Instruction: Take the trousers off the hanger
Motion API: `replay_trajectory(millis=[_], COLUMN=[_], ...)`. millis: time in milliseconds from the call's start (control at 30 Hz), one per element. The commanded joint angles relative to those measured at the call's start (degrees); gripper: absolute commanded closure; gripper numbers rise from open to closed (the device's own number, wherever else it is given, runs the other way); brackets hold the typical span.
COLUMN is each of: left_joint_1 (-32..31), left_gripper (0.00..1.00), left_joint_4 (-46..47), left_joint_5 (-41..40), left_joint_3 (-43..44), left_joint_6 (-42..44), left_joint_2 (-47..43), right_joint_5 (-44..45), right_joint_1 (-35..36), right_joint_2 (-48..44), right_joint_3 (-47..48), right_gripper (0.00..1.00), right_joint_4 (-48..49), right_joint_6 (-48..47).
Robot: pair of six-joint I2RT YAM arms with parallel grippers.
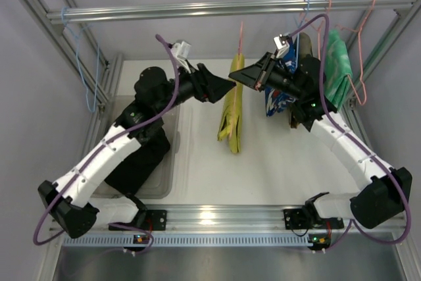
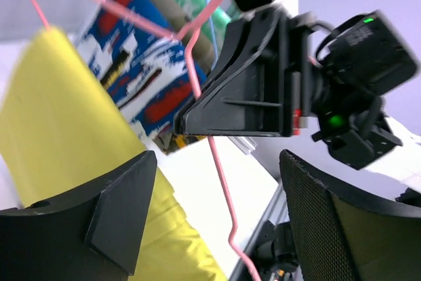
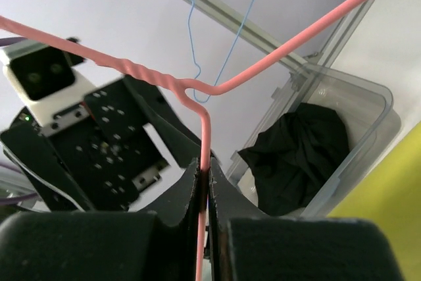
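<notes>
The yellow trousers [image 1: 231, 115] hang folded over a pink wire hanger [image 1: 241, 37] off the top rail. My right gripper [image 1: 234, 73] is shut on the hanger's wire just below its twisted neck, which shows in the right wrist view [image 3: 204, 129]. My left gripper [image 1: 227, 87] is open, facing the right one. In the left wrist view its jaws [image 2: 217, 162] stand wide apart, with the pink wire [image 2: 222, 185] between them and the yellow cloth [image 2: 59, 110] by the left finger. The black trousers [image 1: 139, 159] lie crumpled in a clear bin [image 1: 172, 162].
On the rail at right hang more hangers with a blue patterned cloth [image 1: 279, 90] and a green cloth [image 1: 337, 70]. An empty blue wire hanger [image 1: 84, 64] hangs at the far left. Frame posts stand at both sides.
</notes>
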Motion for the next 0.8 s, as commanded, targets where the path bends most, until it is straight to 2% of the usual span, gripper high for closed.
replay_trajectory(millis=[0, 167, 300, 333, 400, 567, 767], left_joint_1=[2.43, 5.86, 7.62, 7.62, 7.62, 7.54, 6.31], left_gripper=[0.19, 0.15, 0.11, 0.11, 0.11, 0.06, 0.01], left_joint_4=[1.72, -8.18, -15.24, -15.25, -16.21, -12.62, 0.91], left_joint_5=[2.91, 2.14, 6.09, 5.92, 5.83, 4.61, 2.14], left_joint_3=[1.08, -0.24, -6.64, -11.36, -15.34, -25.88, -36.26], left_joint_6=[6.02, 23.15, 40.61, 42.41, 47.4, 52.79, 56.05], left_joint_2=[-6.56, -14.47, -20.97, -22.46, -26.68, -30.74, -29.6], right_joint_5=[-2.7, -4.29, -4.12, -3.85, -3.41, -1.48, -0.69], right_joint_1=[-1.0, -1.27, -1.35, -1.35, -1.27, -1.18, -1.18], right_joint_2=[-4.08, -5.4, -5.84, -5.84, -5.84, -4.96, -4.43], right_joint_3=[3.25, 3.6, 5.97, 6.59, 9.12, 15.63, 20.12], right_gripper=[1.0, 1.0, 1.0, 1.0, 1.0, 1.0, 1.0], right_joint_4=[7.49, 8.98, 9.95, 10.21, 10.56, 10.39, 8.11], right_joint_6=[0.63, 1.6, 2.92, 3.44, 3.97, 5.29, 5.03])
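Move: The yellow trousers on the pink hanger have their middle about 7 cm ahead of my left hand, 4 cm to its right and 15 cm below. The blue patterned trousers hang some 22 cm to that hand's right, 12 cm ahead and 15 cm lower; the grey tray lies roughly 31 cm to its left, 5 cm ahead and 40 cm down. From my right hand the yellow trousers' middle is about 5 cm ahead, 1 cm left and 15 cm below. With the hanger already released, I swing my left hand about 12 cm left and a little back, arching up first and then dropping to end some 15 cm lower, beside the yellow trousers' lower part; it rolls about 50 degrees and opens fully. My right hand keeps pinching the pink hanger by its near shoulder, easing back slightly, then lifting about 11 cm. ##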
